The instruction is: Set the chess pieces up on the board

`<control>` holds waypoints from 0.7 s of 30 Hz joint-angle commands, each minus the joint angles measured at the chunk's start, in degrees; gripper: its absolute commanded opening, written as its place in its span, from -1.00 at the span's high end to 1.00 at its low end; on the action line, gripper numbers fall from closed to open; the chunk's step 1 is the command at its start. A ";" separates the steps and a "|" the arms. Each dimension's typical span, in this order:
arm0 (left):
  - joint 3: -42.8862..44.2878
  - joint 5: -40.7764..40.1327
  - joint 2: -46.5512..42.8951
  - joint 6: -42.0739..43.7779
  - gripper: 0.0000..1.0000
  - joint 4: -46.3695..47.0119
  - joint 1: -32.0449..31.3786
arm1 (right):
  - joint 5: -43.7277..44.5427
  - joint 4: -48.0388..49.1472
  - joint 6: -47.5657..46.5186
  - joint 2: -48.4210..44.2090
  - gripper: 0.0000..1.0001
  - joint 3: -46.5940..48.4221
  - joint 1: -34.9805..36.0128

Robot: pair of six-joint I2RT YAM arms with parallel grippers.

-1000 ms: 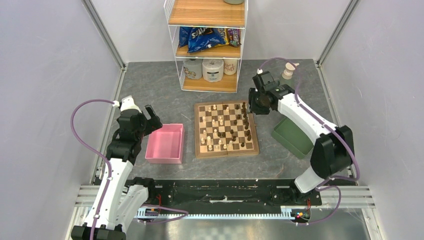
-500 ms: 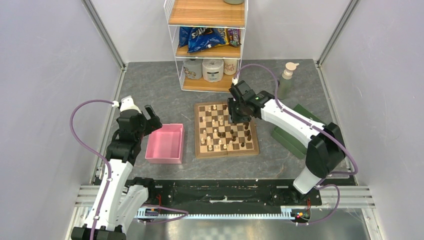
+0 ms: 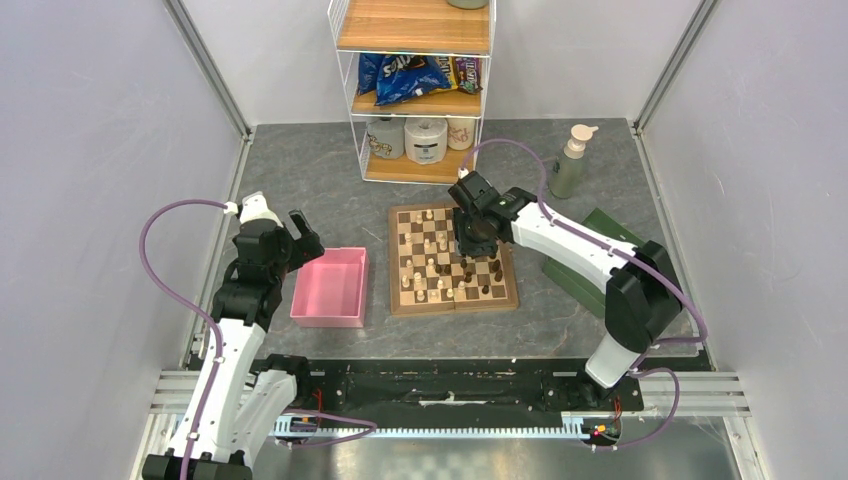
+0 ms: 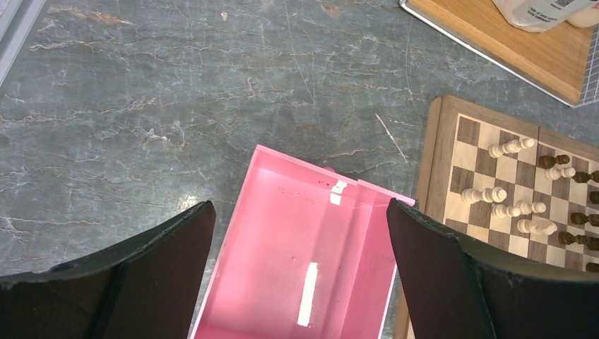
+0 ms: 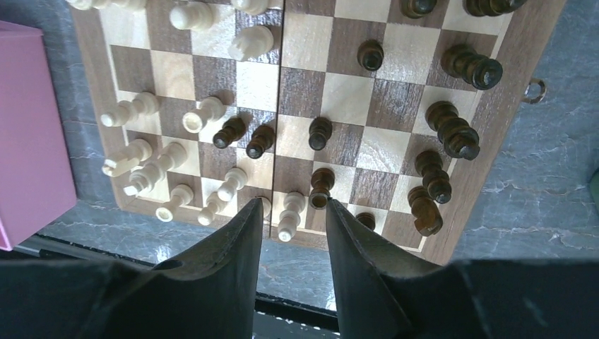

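Observation:
The board [image 3: 452, 309] lies at the table's middle with cream and dark chess pieces [image 3: 432, 262] scattered over it, cream mostly on its left, dark mostly on its right. My right gripper [image 3: 470, 238] hovers over the board's middle-right, its fingers a little apart and holding nothing. In the right wrist view the board [image 5: 258, 85] fills the frame; a cream piece [image 5: 289, 215] stands on it below the gap of the right gripper [image 5: 294, 206]. My left gripper [image 4: 297, 233] is wide open and empty above the pink tray [image 4: 282, 240], left of the board [image 4: 427, 162].
A pink tray [image 3: 330, 290] sits left of the board and looks empty. A green tray [image 3: 590, 285] sits to its right. A white wire shelf [image 3: 418, 165] with jars and snack bags stands behind the board. A soap bottle [image 3: 568, 165] stands at the back right.
My right arm has swung left from the board's far right edge to above the board's middle-right. The left arm has not moved.

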 commanded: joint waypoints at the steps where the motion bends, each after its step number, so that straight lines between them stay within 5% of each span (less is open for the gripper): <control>1: 0.83 0.26 -0.26 -1.54 -0.97 1.45 -0.05 | 1.82 -2.02 1.71 1.67 0.10 -0.47 0.07; 21: 0.91 0.02 -0.26 -1.57 -0.97 1.44 -0.03 | -0.16 -3.01 2.32 6.12 0.17 -1.85 0.12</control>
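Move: The dark rook I go for stands nearly under my empty right hand, about 2 cm back, 1 cm to the right and 6 cm below. A dark pawn stands 3 cm farther out than the rook, a white piece some 2 cm to its left and 2 cm nearer me, and a near pawn about 3 cm to its right and 3 cm nearer me. From my left hand the rook lies about 29 cm to the right, 1 cm back and 13 cm lower. I lower my right hand about 5 cm onto the dark rook, easing some 2 cm back and a little to the right so that it comes between my fingers, slowing near the end. As I sink I tip the wrist about 10 degrees so the fingers point more steeply down, keeping them about half open, with no grip yet. ##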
